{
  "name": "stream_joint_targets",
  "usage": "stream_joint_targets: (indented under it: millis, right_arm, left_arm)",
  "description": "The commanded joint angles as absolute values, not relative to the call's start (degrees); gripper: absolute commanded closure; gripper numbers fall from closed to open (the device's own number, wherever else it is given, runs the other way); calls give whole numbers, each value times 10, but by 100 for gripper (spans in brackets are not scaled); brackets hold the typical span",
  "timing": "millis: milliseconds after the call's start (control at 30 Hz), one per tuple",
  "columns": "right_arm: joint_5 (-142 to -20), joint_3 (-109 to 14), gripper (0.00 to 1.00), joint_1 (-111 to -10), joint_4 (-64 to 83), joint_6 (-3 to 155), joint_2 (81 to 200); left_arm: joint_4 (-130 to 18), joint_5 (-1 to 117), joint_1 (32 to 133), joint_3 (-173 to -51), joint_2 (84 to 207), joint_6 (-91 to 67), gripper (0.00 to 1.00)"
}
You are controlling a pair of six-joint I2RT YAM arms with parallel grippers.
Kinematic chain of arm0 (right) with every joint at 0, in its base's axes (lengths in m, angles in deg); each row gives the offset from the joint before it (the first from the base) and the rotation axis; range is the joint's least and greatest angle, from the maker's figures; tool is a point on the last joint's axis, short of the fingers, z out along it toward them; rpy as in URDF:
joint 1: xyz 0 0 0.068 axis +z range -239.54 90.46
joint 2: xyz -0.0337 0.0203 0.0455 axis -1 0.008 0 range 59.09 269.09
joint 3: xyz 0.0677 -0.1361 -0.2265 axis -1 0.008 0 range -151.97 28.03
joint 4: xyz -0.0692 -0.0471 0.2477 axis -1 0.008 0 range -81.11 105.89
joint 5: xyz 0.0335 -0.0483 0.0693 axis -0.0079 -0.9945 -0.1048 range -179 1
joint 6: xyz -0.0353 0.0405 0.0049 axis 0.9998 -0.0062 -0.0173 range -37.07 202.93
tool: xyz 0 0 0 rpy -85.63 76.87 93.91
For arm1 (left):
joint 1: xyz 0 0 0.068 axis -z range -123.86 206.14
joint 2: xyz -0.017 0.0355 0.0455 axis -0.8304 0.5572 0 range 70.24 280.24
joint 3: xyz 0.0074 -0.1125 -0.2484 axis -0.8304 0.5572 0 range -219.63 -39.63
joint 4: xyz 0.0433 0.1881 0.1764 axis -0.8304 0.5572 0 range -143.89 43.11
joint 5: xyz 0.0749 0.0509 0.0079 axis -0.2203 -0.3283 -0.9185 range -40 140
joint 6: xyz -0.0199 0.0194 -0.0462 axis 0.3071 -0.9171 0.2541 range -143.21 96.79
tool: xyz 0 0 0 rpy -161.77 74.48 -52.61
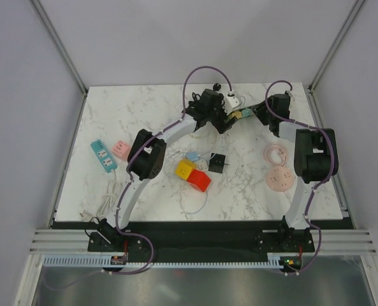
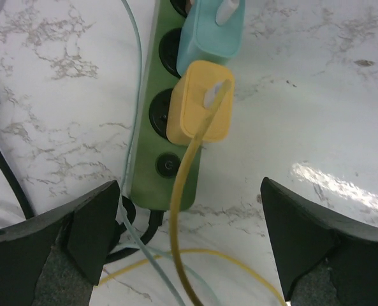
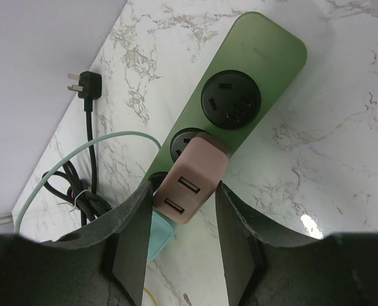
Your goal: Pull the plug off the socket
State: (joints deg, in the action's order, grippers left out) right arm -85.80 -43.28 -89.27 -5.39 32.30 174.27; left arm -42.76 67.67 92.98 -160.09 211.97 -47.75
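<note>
A green socket strip [image 3: 259,57] lies at the back of the marble table [image 1: 239,115]. A pink two-port plug [image 3: 192,178] sits in it, and my right gripper [image 3: 181,188] is shut on that plug's two sides. A teal plug [image 3: 160,236] sits just left of it. In the left wrist view the same strip [image 2: 152,172] carries a yellow plug [image 2: 200,102] and the teal plug [image 2: 211,32], each with its cable. My left gripper [image 2: 189,217] hangs open and wide over the strip's end, holding nothing; the yellow cable runs between its fingers.
The strip's black cable and loose black plug [image 3: 87,83] lie at the wall. A blue strip [image 1: 103,155] and pink adapter [image 1: 120,148] sit left. Yellow [image 1: 186,168], red [image 1: 199,182] and black [image 1: 218,162] cubes lie centre. A round pink socket [image 1: 279,180] sits right.
</note>
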Motion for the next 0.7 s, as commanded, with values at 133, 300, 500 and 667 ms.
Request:
stream_joint_targets:
  millis: [133,300,500,667]
  right_arm:
    - [-832,-445,50,-891,-83,314,1752]
    - [-826,-442,50,-891,-88,312,1752]
    - [-824,-437,50,-891,-92,309,1748]
    - [-818,-436,48,-890,-97,309,1750]
  left_arm:
    - [-495,544,981,-1701,2180,-536,2]
    - [-530,531,989,-1698,2187,-536,12]
    - [-537,514,990,-1700,2196,-543,36]
    - [-536,508,990,-1712,2206,-541,58]
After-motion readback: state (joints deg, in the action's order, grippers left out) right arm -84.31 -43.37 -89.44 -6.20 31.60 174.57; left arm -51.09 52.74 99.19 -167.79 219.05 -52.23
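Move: The yellow plug lies about 5 cm to the right of the open left hand and roughly 2 cm farther out, at about its height. Next along the slanted green socket strip come the teal plug, some 9 cm right and 4 cm ahead of the left hand, and the pink plug, about 13 cm right and 6 cm ahead. The pink one is between the right fingers; from that hand the yellow plug is about 8 cm left and 4 cm back. The yellow plug is approached by the left hand, which slides about 5 cm to the right, hardly changing height, and ends some 2 cm farther out, the wrist tilting about 15 degrees so the fingers lift a little. Then the wide-open fingers close to about half, one on each side of the plug. The right hand stays put, keeping its grip on the pink plug. ##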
